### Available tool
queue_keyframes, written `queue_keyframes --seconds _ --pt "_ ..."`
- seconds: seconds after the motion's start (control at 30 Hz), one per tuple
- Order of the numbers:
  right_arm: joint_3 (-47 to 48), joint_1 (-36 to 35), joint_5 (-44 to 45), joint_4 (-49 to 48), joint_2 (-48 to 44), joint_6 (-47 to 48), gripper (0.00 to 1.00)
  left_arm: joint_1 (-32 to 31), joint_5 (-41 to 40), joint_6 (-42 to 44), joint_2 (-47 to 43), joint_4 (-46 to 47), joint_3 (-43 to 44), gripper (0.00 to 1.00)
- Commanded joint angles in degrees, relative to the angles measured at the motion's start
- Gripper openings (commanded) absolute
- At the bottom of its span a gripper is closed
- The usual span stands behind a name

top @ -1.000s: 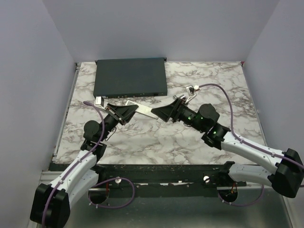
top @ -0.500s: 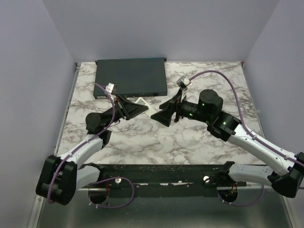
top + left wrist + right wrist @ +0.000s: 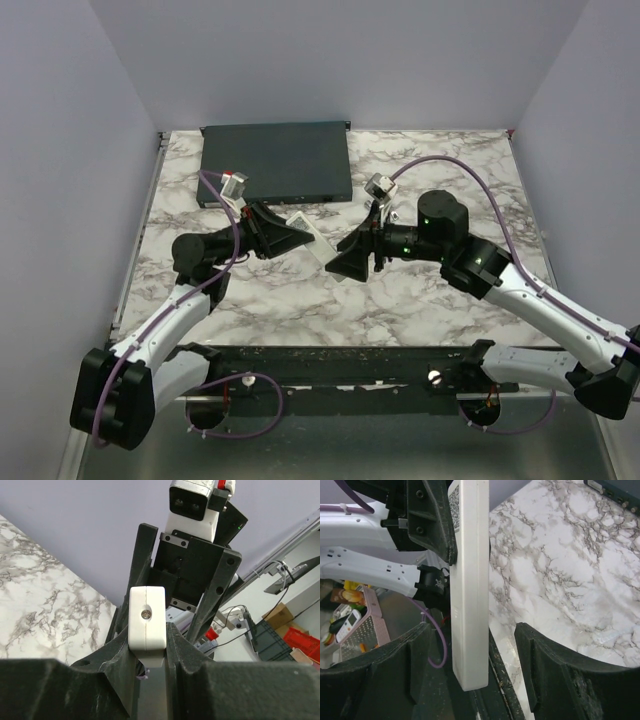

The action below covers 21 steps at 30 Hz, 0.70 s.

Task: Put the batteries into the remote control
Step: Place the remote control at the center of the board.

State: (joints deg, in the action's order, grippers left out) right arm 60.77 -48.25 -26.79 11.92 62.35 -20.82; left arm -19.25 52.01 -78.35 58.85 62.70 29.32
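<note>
My left gripper [image 3: 296, 232] is shut on the remote control [image 3: 316, 241], a slim white bar held above the marble table and pointing right. In the left wrist view its end face [image 3: 147, 616] sticks out between my left gripper's [image 3: 148, 647] two dark fingers. My right gripper [image 3: 342, 260] faces it from the right. The right wrist view shows the remote control [image 3: 470, 590] standing between my right gripper's [image 3: 475, 672] fingers [image 3: 555, 670], with gaps on both sides, so it is open. The batteries are out of view.
A large flat dark-grey box [image 3: 275, 162] lies at the back left of the marble table [image 3: 450, 170]. A dark rail [image 3: 350, 362] runs along the near edge between the arm bases. Purple walls close in the back and both sides.
The left gripper has lifted and turned with the remote control. The right gripper has moved in around the remote's free end, and its jaws have narrowed a little.
</note>
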Motion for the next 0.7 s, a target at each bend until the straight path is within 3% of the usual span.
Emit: queue_keyframes --seconds 0.0,0.37,0.67 --pt "-0.9 0.3 -3.8 -0.7 -1.3 -1.1 0.71 -0.2 2.0 5.4 -1.3 -4.2 1.4 0.0" --pt "-2.2 0.4 -5.9 -1.9 -0.3 -1.4 0.5 -0.1 1.8 5.4 -1.5 -3.8 1.5 0.0" --pt "-3.2 0.4 -6.8 -3.2 1.0 -1.7 0.53 -0.1 2.7 3.6 -1.4 -0.3 1.4 0.0"
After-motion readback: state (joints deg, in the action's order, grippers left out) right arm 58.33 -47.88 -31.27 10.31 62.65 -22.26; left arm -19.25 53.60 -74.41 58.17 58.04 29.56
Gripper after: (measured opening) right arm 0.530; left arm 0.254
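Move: The left hand already holds the remote control, which slants back and to the right through its fingers, the middle some 2 cm back and 2 cm right. From the right hand the remote's middle is about 4 cm ahead and 5 cm left, roughly level. A small metal piece lies on the board roughly 20 cm ahead, 12 cm right and 20 cm below the right hand. The left fingers keep their pinch on the remote while that hand sinks about 1 cm with a slight roll. The right fingers, one on either side of the remote's free near end, draw partly together from wide open to about half open, without plainly clamping it; the right hand eases back about 1 cm, then goes down a little over 1 cm. ##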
